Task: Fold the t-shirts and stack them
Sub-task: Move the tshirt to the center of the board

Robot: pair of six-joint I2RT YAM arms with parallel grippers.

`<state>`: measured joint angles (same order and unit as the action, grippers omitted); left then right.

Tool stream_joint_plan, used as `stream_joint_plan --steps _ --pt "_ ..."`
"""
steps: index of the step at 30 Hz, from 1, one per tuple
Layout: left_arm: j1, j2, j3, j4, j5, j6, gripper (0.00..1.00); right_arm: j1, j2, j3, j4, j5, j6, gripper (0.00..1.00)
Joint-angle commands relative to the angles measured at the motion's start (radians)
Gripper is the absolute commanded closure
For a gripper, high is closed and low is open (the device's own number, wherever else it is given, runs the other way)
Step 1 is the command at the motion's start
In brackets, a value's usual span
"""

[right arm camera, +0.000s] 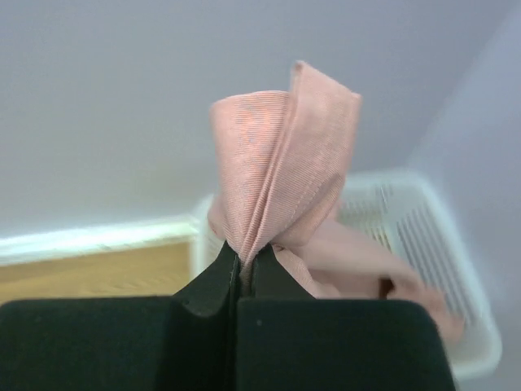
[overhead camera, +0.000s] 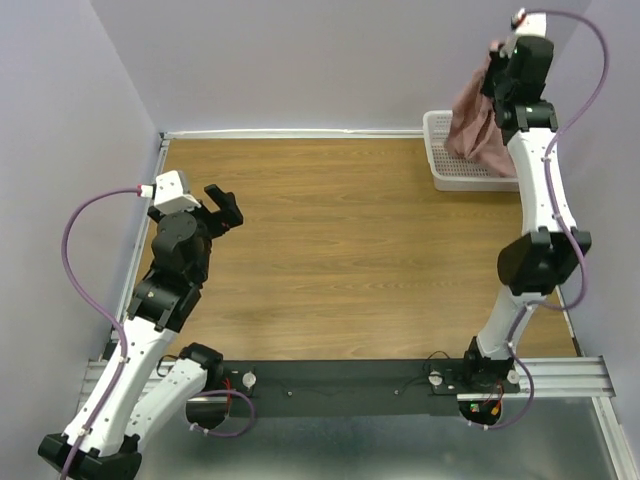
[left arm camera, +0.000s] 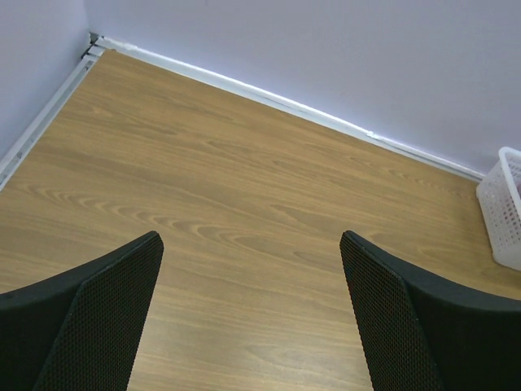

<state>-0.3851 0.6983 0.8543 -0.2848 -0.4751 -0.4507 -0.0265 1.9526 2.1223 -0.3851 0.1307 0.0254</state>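
Note:
A dusty pink t-shirt (overhead camera: 476, 115) hangs bunched from my right gripper (overhead camera: 497, 60), lifted above the white mesh basket (overhead camera: 442, 165) at the table's far right corner. In the right wrist view the gripper (right arm camera: 247, 257) is shut on a hemmed fold of the t-shirt (right arm camera: 281, 175), which sticks up past the fingertips; the rest droops toward the basket (right arm camera: 423, 244). My left gripper (overhead camera: 222, 207) hovers open over bare wood on the left side, far from the shirt. Its fingers (left arm camera: 106, 309) stand wide apart with nothing between them.
Lavender walls close the table on the left, back and right, with a white strip (left arm camera: 269, 98) along the back edge. A corner of the basket (left arm camera: 505, 212) shows at the right edge of the left wrist view. The arm bases sit on a black rail (overhead camera: 340, 385) at the near edge.

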Motion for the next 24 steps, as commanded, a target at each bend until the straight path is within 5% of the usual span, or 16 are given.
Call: stream_joint_plan --steps 1,9,17,20,24 --pt "0.006 -0.011 0.037 -0.048 0.058 0.024 0.02 0.151 -0.153 0.106 0.041 -0.063 -0.130 0.99" --pt "0.008 -0.134 0.009 -0.085 0.107 0.014 0.02 0.384 -0.225 0.189 0.048 -0.359 -0.104 0.99" --pt "0.006 -0.235 0.019 -0.169 0.086 -0.016 0.02 0.566 -0.120 -0.017 0.069 -0.529 0.112 0.99" --pt "0.006 -0.241 0.029 -0.185 0.067 -0.023 0.02 0.582 -0.072 -0.061 0.089 -0.514 0.192 0.99" --pt "0.006 -0.223 0.034 -0.192 0.076 -0.028 0.02 0.541 -0.023 -0.128 0.086 -0.257 0.200 0.99"
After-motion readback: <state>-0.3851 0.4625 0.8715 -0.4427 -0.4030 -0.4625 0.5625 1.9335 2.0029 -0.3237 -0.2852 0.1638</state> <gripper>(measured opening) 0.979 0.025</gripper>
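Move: The pink t-shirt is already pinched in my right hand and hangs straight down, its middle some 17 cm below. The board's center, where it is going, lies about 25 cm back, 34 cm left and 35 cm below this hand. The white basket sits roughly 5 cm ahead, 6 cm to the right and 33 cm below. From my left hand the board's center is about 4 cm ahead, 34 cm right and 30 cm down. I fling the t-shirt out of the basket with my shut right hand, sweeping some 43 cm left towards the board's center. The hand arcs up and about 16 cm back, then sinks past its starting height and edges forward, turning roughly 55 degrees counter-clockwise. Its fingers tip up, then back down. My empty, open left hand backs off about 6 cm, rising slightly. ##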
